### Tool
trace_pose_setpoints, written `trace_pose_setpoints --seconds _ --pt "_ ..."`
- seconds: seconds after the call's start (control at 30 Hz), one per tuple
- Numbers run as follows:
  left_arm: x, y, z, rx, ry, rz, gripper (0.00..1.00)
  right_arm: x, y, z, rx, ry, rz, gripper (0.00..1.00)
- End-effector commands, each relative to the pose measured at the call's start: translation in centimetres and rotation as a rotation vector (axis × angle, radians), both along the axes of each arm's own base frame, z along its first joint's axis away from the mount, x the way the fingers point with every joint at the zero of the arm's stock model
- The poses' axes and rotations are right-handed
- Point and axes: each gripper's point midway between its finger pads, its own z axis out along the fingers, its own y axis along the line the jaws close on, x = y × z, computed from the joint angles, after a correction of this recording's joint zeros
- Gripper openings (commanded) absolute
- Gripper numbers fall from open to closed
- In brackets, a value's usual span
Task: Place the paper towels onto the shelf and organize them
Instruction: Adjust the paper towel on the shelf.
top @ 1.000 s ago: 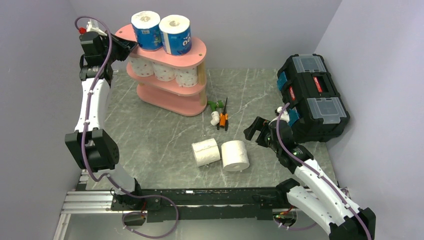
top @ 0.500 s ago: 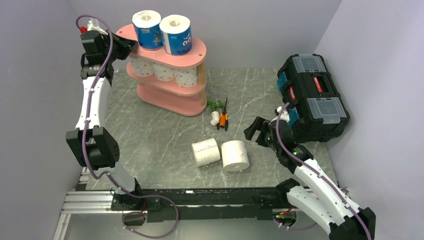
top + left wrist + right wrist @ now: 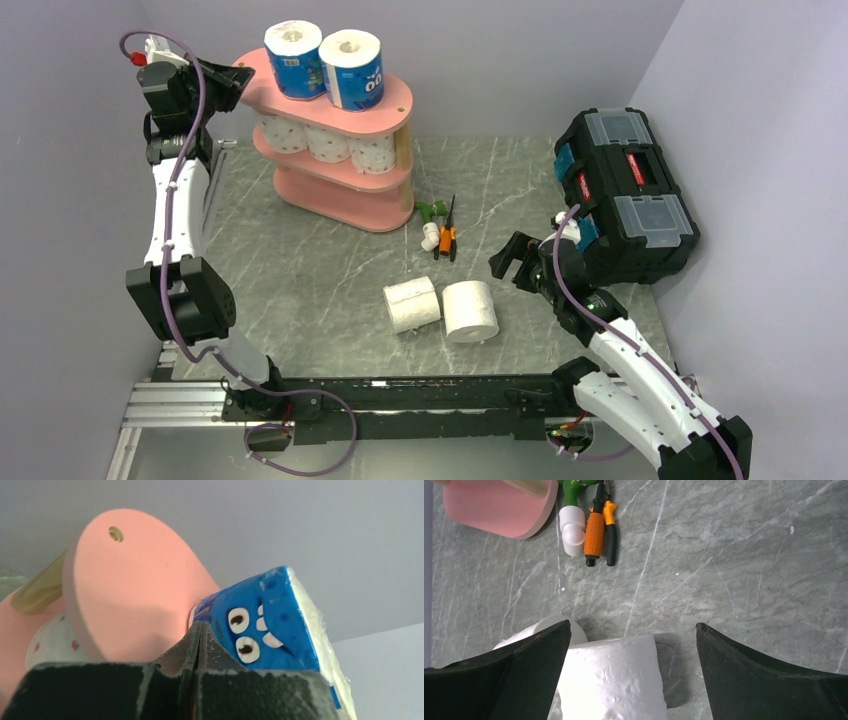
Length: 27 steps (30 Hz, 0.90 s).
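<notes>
The pink shelf stands at the back left. Two blue cartoon-eyed paper towels sit on its top board, and three pink-dotted rolls fill the middle tier. Two plain white rolls lie on the table. My left gripper is shut and empty at the top board's left end; in its wrist view the closed tips point at a blue roll on the board. My right gripper is open, held above the table to the right of the plain rolls.
A black toolbox sits at the right edge, close behind my right arm. Orange-handled pliers and a white-and-green tool lie between the shelf and the loose rolls. Purple walls close in the back and sides.
My left gripper has risen and drawn back to the left, off the shelf's end. The right arm and the rolls have not moved.
</notes>
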Motion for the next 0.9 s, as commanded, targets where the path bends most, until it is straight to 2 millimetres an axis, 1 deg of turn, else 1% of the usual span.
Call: trace_pose_setpoints --seconds 0.0,0.1,0.3,0.4,0.47,0.67,0.87 --pt "1.1 -0.1 3.9 -0.02 -0.155 -0.034 0.0 0.7 -0.3 2.2 0.005 -0.066 -0.015 0.98" --pt "2.1 -0.4 4.5 -0.05 -0.193 -0.071 0.0 0.7 -0.3 2.2 0.003 -0.066 -0.016 0.98" --pt "3.8 -2.1 3.9 -0.072 -0.193 -0.152 0.0 0.8 -0.3 2.0 -0.005 -0.061 -0.014 0.98" --pt "4.3 -3.1 3.2 -0.065 -0.183 -0.177 0.0 0.9 -0.2 1.8 -0.008 -0.055 -0.012 0.98" --pt "4.5 -3.5 2.9 -0.069 -0.183 -0.192 0.0 0.8 -0.2 1.8 -0.008 -0.055 -0.01 0.98" --pt "5.2 -4.3 2.5 -0.094 -0.178 -0.24 0.0 0.6 -0.3 1.7 -0.006 -0.054 -0.012 0.98" --pt "5.3 -4.7 2.2 -0.095 -0.177 -0.264 0.0 0.7 -0.3 1.8 -0.005 -0.057 -0.012 0.98"
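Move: The left-hand blue paper towel on the top board is the left hand's target: its middle lies about 4 cm ahead, 9 cm to the right and a centimetre above the shut fingertips. The second blue roll stands some 11 cm farther right and 2 cm nearer the robot than that one. The screw hole at the board's left end is about 7 cm straight ahead of the hand, 4 cm below. From the right hand the target roll is roughly 30 cm ahead, 42 cm left and 28 cm higher. Forward first, about 5 cm over the left end of the top board with a slight rise and dip, then rightward nearly 4 cm towards the left side of the first blue roll, the left hand creeping another centimetre forward. The hand swings some 10 degrees clockwise as it goes; the fingers stay shut, and their tips end right beside the roll, touch not certain. ##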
